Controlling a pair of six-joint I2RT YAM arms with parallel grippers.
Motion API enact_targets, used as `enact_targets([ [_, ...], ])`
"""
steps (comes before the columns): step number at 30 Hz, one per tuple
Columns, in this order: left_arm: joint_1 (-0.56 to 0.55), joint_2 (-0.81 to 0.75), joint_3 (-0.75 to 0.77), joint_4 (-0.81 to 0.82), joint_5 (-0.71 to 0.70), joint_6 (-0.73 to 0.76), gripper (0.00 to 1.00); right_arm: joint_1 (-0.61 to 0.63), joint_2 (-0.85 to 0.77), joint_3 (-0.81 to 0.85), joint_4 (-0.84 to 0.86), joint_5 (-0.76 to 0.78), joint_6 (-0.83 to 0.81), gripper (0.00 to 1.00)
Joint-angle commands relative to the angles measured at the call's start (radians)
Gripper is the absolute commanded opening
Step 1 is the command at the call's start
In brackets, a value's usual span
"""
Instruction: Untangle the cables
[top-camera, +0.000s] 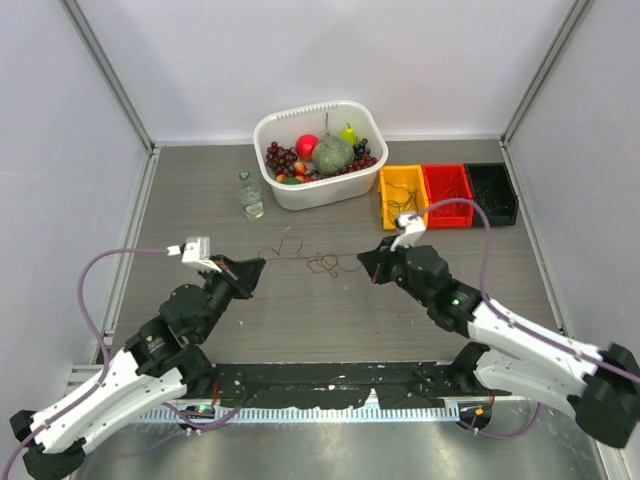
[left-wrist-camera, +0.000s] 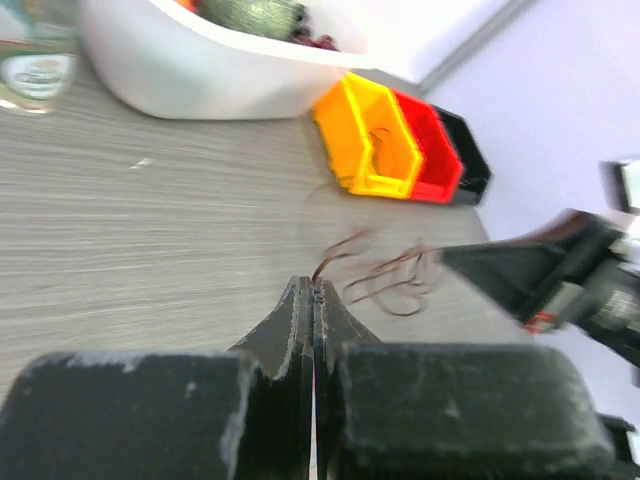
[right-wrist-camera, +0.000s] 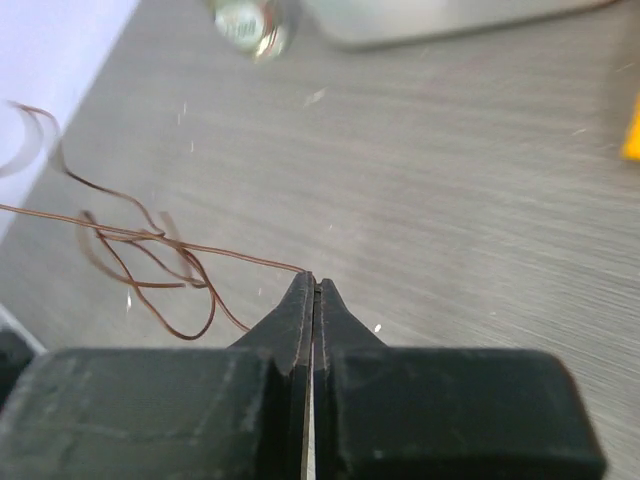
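The cables (top-camera: 322, 263) are a small tangle of hair-thin reddish-brown wire held up in the air above mid-table, with one strand looping away toward the back. My left gripper (top-camera: 262, 266) sits at the tangle's left end. In the left wrist view its jaws (left-wrist-camera: 316, 288) are pressed together with a strand of the cables (left-wrist-camera: 395, 285) coming out of the tips. My right gripper (top-camera: 363, 262) is at the right end of the tangle. In its wrist view the jaws (right-wrist-camera: 314, 281) are shut too, and a taut strand of the cables (right-wrist-camera: 150, 245) runs straight into the tips.
A white tub (top-camera: 283, 187) of fruit stands at the back centre, with a small clear bottle (top-camera: 251, 195) to its left. To its right sit a yellow bin (top-camera: 402, 195), a red bin (top-camera: 447, 192) and a black bin (top-camera: 492, 192). Side walls enclose the table.
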Motion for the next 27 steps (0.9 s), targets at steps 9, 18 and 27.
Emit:
enact_targets([
  [9,0.004,-0.295,0.098,-0.424,-0.543,-0.027,0.00,-0.005,-0.443,-0.027,-0.387,0.738,0.121,0.01],
  [18,0.004,-0.096,0.033,-0.129,-0.056,0.044,0.37,-0.005,-0.328,0.062,-0.269,0.232,-0.060,0.01],
  [27,0.004,0.352,-0.020,0.318,0.423,0.097,0.79,-0.003,-0.175,0.092,-0.147,-0.269,-0.016,0.01],
])
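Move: The left hand holds one end of the brown cable; its tangle hangs about 11 cm to the right of that hand, 2 cm farther out and some 5 cm lower. The right hand pinches the other end, with the tangle roughly 7 cm to its left, 1 cm nearer the base and about level. From the right hand the yellow bin lies some 15 cm ahead, 10 cm right and 12 cm below; from the left hand the bottle lies about 17 cm ahead, 5 cm left and 18 cm below. Still shut, the two hands swing apart with the cable between them, the left about 12 cm to the left, turning some 25 degrees counter-clockwise, and the right about 14 cm to the right, turning clockwise and rising nearly 5 cm. Both then turn back inward: the left sweeps about 16 cm right and sinks some 7 cm, its fingers opening wide, empty of the cable and heading back towards the tangle, while the right returns about 12 cm left, drawing slightly back at the last and keeping its pinch. ##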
